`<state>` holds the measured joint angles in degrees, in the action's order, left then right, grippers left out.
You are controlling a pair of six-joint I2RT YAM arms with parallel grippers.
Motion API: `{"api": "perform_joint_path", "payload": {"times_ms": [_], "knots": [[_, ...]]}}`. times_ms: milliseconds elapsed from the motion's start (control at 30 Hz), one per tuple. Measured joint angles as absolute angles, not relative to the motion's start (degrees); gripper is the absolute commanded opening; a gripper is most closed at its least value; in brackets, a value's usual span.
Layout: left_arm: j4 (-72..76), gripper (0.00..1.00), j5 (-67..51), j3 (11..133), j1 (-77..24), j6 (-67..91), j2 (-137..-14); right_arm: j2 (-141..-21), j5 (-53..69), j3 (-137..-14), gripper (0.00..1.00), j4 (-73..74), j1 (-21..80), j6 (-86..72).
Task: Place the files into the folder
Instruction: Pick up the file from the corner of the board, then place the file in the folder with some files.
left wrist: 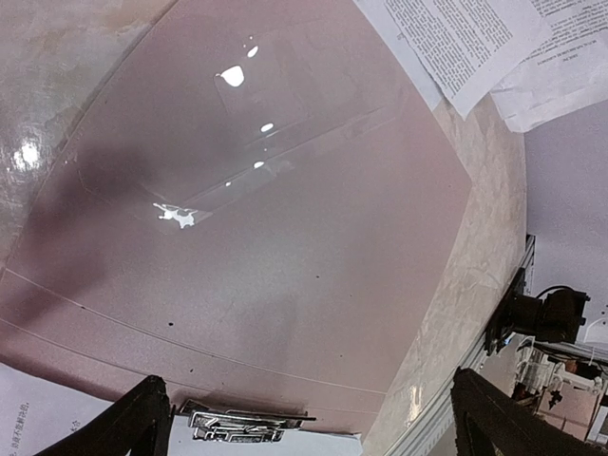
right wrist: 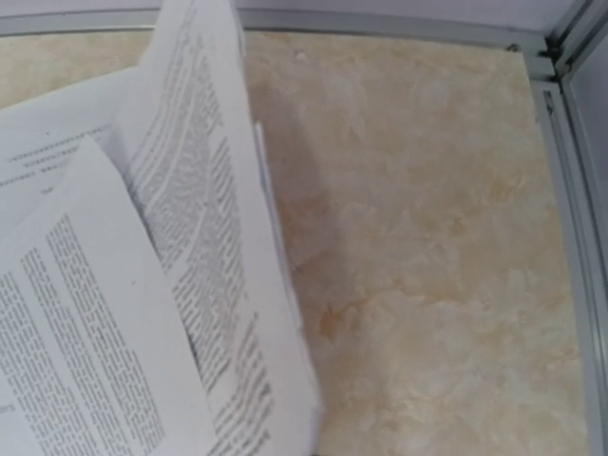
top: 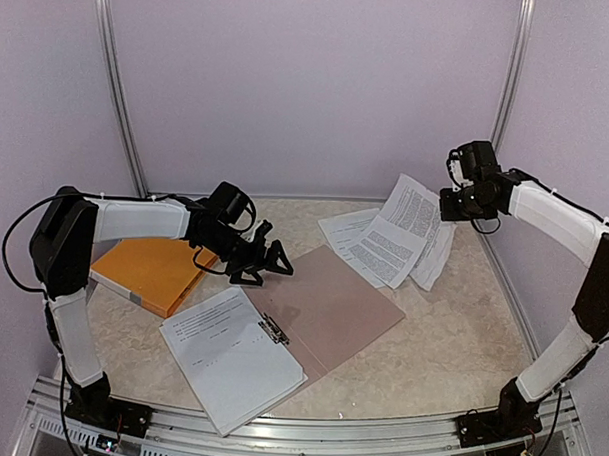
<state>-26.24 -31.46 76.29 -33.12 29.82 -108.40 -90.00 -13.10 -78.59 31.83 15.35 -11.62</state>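
The folder (top: 337,301) lies open in the middle of the table, its pink inner cover (left wrist: 285,190) facing up. A metal clip (top: 273,330) sits at its spine and a white sheet (top: 230,357) covers its left half. My left gripper (top: 265,257) hovers open above the folder's far edge, with its fingertips (left wrist: 142,423) spread wide. The files (top: 392,236), printed white sheets, are lifted at the right. My right gripper (top: 451,205) is shut on their upper right corner. The files (right wrist: 190,247) hang tilted over the table; my right fingers are out of that view.
An orange book (top: 153,273) lies at the left beside the folder. Metal frame posts (top: 117,91) rise at the back corners, and a rail (top: 307,428) runs along the near edge. Purple walls close in the table (top: 461,344).
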Motion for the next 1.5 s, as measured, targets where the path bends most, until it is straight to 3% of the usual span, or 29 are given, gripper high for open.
{"api": "perform_joint_path", "payload": {"times_ms": [567,967,1267,1500], "knots": [[-25.15,0.99,-31.03,76.29,-31.9,32.32,-108.4,-90.24,-22.09,-97.69,0.0,38.83,28.42,-10.57],[-18.26,0.99,-31.62,69.93,-27.38,37.87,-104.33,-99.61,-11.07,-109.36,0.0,38.74,41.3,-11.7],[-14.46,0.99,-28.58,65.52,-24.84,40.99,-96.27,-100.9,-2.46,-110.34,0.0,37.36,47.66,-14.46],[-13.41,0.97,-24.91,63.26,-23.75,38.85,-91.64,-96.55,-3.01,-103.39,0.0,39.88,48.23,-14.59]]}}
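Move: The right gripper already holds the file by its corner, lifted clear of the table. The folder's clip, where the file is headed, lies about 45 cm to its left, 21 cm back and 21 cm below. At that same level, the pink flap's middle is roughly 31 cm left and 12 cm back, and the remaining sheets some 16 cm left and 5 cm ahead. From the left gripper the clip is about 10 cm back, 2 cm right and 9 cm below. Keep the right gripper shut on the file's corner and lift, then sweep it some 30 cm left and 11 cm back towards the clip, turning about 40 degrees counter-clockwise; finish by easing slightly down and right. Meanwhile draw the empty, open left gripper about 8 cm left towards the orange binder, also up and a little forward. ##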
